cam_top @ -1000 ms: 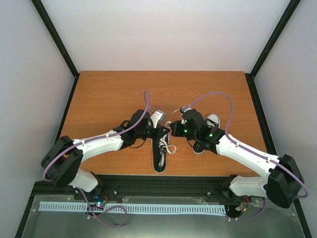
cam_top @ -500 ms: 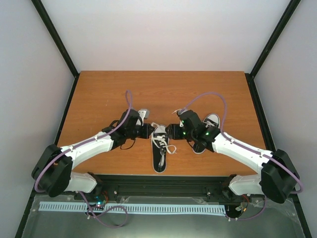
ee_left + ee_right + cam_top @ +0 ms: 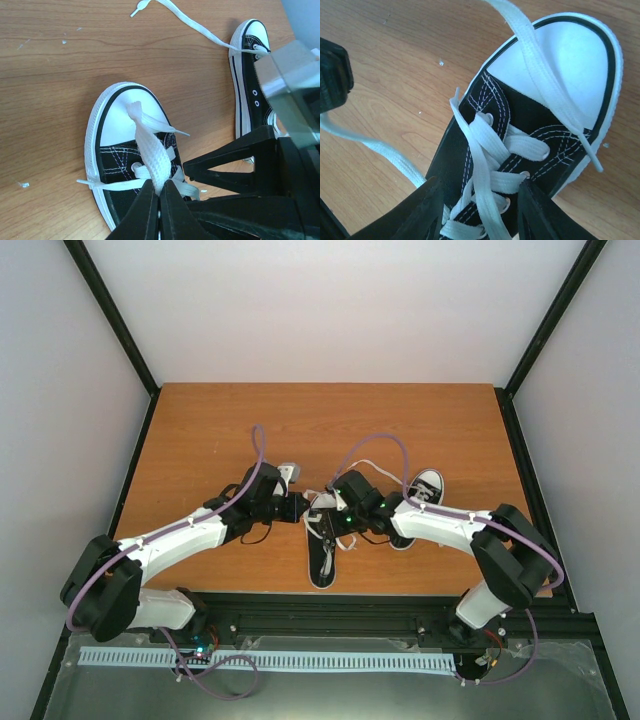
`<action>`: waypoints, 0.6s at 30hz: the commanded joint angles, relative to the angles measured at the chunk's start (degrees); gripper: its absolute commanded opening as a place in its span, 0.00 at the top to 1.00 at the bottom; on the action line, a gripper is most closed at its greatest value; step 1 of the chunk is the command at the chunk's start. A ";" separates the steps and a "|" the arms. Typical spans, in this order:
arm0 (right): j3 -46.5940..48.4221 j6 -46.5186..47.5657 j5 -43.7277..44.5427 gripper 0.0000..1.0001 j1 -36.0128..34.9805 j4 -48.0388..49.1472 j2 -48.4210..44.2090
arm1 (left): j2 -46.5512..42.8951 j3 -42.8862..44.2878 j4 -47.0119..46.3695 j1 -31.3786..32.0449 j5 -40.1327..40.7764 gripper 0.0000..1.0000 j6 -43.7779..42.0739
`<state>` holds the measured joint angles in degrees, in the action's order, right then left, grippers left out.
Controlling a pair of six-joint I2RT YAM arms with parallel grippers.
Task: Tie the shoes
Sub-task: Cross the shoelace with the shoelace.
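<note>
One of the shoes [image 3: 321, 558] lies mid-table with its white toe cap [image 3: 121, 116] pointing away from the arms. My left gripper [image 3: 159, 186] is shut on a loop of its white lace [image 3: 148, 145], just left of the shoe's toe end [image 3: 303, 506]. My right gripper [image 3: 480, 210] stands open, its fingers [image 3: 426, 210] astride the laced front of that shoe [image 3: 525, 117], and nothing is pinched. In the top view it sits over the shoe [image 3: 330, 522]. The second shoe [image 3: 425, 486] lies to the right, partly under the right arm, with a loose lace [image 3: 190, 22] trailing from it.
The wooden table [image 3: 200, 430] ends at black frame posts and white walls on three sides. A black rail [image 3: 330, 605] runs along the near edge. Purple cables [image 3: 258, 455] arch above both arms. A loose lace end [image 3: 382, 150] lies on the wood beside the shoe.
My right arm has swung left onto the middle shoe and its jaws have gone from shut to open. The left gripper pulled back to the left and stays shut on the lace.
</note>
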<state>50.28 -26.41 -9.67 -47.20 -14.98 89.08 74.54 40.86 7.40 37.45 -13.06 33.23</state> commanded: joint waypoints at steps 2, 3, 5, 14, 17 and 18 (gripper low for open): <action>1.69 1.89 1.87 0.60 -1.21 -1.18 1.27 | -0.81 0.93 0.86 -0.10 -0.20 0.99 -0.22; 1.60 1.77 2.30 0.60 -1.23 -1.23 1.19 | -0.61 0.97 0.87 -0.14 -0.35 0.99 -0.31; 1.68 1.53 3.51 0.61 -1.31 -1.42 1.00 | -0.33 1.04 0.86 -0.10 -0.55 0.99 -0.44; 2.62 0.64 5.71 0.82 -1.32 -2.29 0.66 | -0.18 1.61 1.32 -0.10 -1.05 0.99 -0.89; 2.58 0.42 5.87 0.85 -1.32 -2.44 0.22 | -0.40 1.36 1.39 -0.14 -1.01 0.99 -0.97; 2.62 0.34 5.88 0.85 -1.32 -2.56 0.00 | -0.50 1.26 1.46 -0.10 -0.86 0.99 -0.98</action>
<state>51.48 -26.00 -5.50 -48.05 -16.73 90.17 74.59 40.86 7.75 37.45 -13.52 33.17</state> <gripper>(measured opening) 0.152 0.008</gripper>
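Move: The loose shoelace end lying across the left shoe already runs between the right fingers, its near stretch about 1 cm to their left and 1 cm below, level fore and aft. From the right hand, the toe cap is about 6 cm ahead, 1 cm left and 3 cm down; the held lace, in the left gripper, is roughly 5 cm ahead, 5 cm left and 4 cm up. From the left hand, the loose end lies some 5 cm back, 5 cm right and 5 cm down. Down by barely half a centimetre, then creeping slightly forward and right, the right hand stays over the left shoe's lacing while its fingers close from nearly half open to almost shut around the loose shoelace, tipping about 5 degrees steeper. The left hand stays put and keeps its pinch on the other, raised lace. ##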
